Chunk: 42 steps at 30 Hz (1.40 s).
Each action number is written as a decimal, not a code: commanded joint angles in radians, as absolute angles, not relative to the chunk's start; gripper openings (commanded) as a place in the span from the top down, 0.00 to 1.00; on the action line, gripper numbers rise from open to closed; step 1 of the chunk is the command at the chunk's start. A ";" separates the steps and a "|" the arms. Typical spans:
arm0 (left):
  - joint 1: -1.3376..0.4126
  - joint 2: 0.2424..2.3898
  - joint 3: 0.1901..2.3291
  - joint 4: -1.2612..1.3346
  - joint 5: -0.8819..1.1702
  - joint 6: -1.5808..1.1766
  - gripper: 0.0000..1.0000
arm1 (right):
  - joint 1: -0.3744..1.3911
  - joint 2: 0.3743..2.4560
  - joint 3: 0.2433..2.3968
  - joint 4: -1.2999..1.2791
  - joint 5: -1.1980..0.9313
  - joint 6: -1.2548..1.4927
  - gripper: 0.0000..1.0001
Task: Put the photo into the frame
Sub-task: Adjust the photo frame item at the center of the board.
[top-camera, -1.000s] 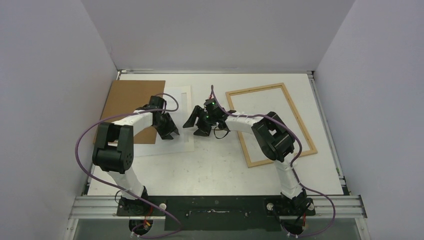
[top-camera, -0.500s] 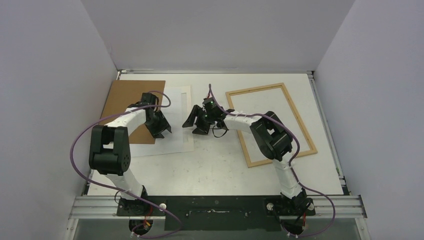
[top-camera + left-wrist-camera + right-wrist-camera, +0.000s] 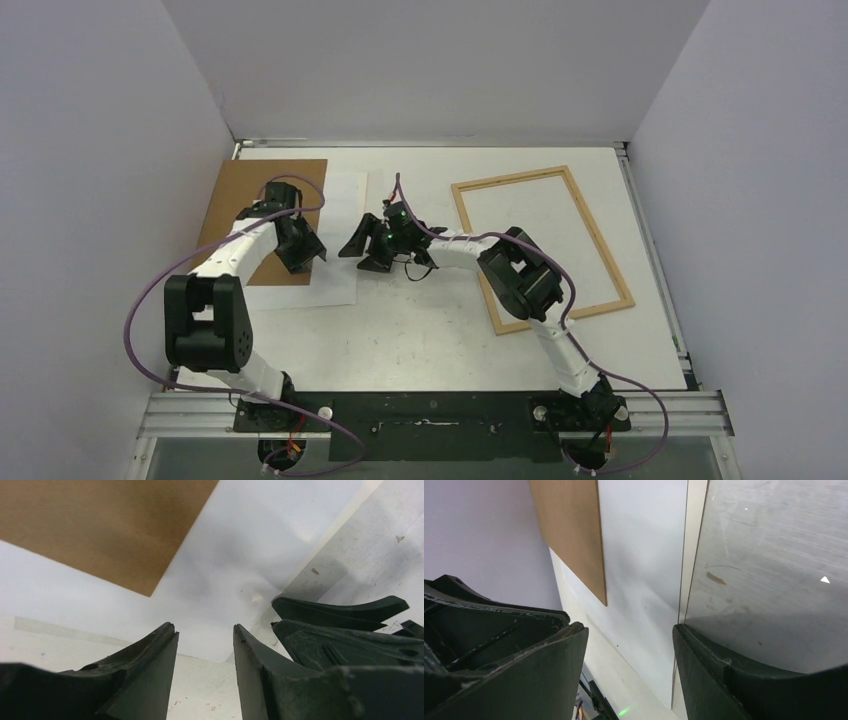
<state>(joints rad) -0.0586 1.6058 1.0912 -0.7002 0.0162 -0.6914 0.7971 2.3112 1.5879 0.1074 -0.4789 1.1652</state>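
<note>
The photo point(image 3: 338, 232) lies white side up on the table, left of centre, its left part tucked under or against the brown backing panel point(image 3: 250, 210). The light wooden frame point(image 3: 510, 179) lies empty to the right, apart from the sheet. My left gripper point(image 3: 310, 260) hangs low over the sheet near the panel's corner, open, nothing between its fingers point(image 3: 205, 630). My right gripper point(image 3: 357, 258) is open at the sheet's right edge point(image 3: 626, 630). That edge runs beside its right finger point(image 3: 704, 665). A paler strip point(image 3: 695, 530) shows along it.
The brown panel point(image 3: 95, 525) fills the back-left corner beside the enclosure wall. The two grippers stand close together, the right one's fingers point(image 3: 340, 617) showing in the left wrist view. Bare tabletop point(image 3: 420, 330) lies in front of the sheet and frame.
Both grippers have moved left, and the white sheet has slid left with them toward the brown panel. The frame has stayed put.
</note>
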 commanded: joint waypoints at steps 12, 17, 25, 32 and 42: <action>-0.005 1.443 1.054 -0.721 0.000 -0.662 0.54 | 0.817 2.374 1.554 0.415 -0.486 1.201 0.32; -0.005 1.452 1.067 -0.710 0.065 -0.649 0.54 | 0.813 2.249 1.516 0.182 -0.437 0.974 0.30; -0.005 1.486 1.099 -0.687 0.152 -0.630 0.52 | 0.855 2.090 1.554 -0.302 -0.226 0.535 0.31; -0.005 1.500 1.106 -0.693 0.164 -0.628 0.42 | 0.938 2.165 1.712 -0.600 -0.005 0.318 0.20; -0.005 1.548 1.118 -0.791 0.127 -0.588 0.32 | 1.004 2.310 1.835 -0.783 0.125 0.224 0.11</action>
<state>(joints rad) -0.0086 1.5311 1.0676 -0.7406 0.1429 -0.6193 0.9970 2.2604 1.8194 -0.6552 0.0330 0.2943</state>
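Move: The white photo, with its cream backing edge showing on the right, has its middle about 10 cm left of the right hand, 4 cm ahead and 5 cm below. From the left hand that same middle is some 5 cm ahead and 2 cm left, also 5 cm below. The brown board lying on it is centred around 19 cm left and 7 cm ahead of the right hand; the wooden frame sits about 40 cm to that hand's right and 2 cm ahead. Keep the right gripper's lower finger on the photo's right-hand edge and push it left towards the board for about 2 cm, then come away from the edge, right some 8 cm and back about 5, sinking late while the wrist swings to point the fingers down and they open wider. Lift the left gripper about 2.5 cm over the photo with a small sway left and back, then open its fingers and start to sink. ##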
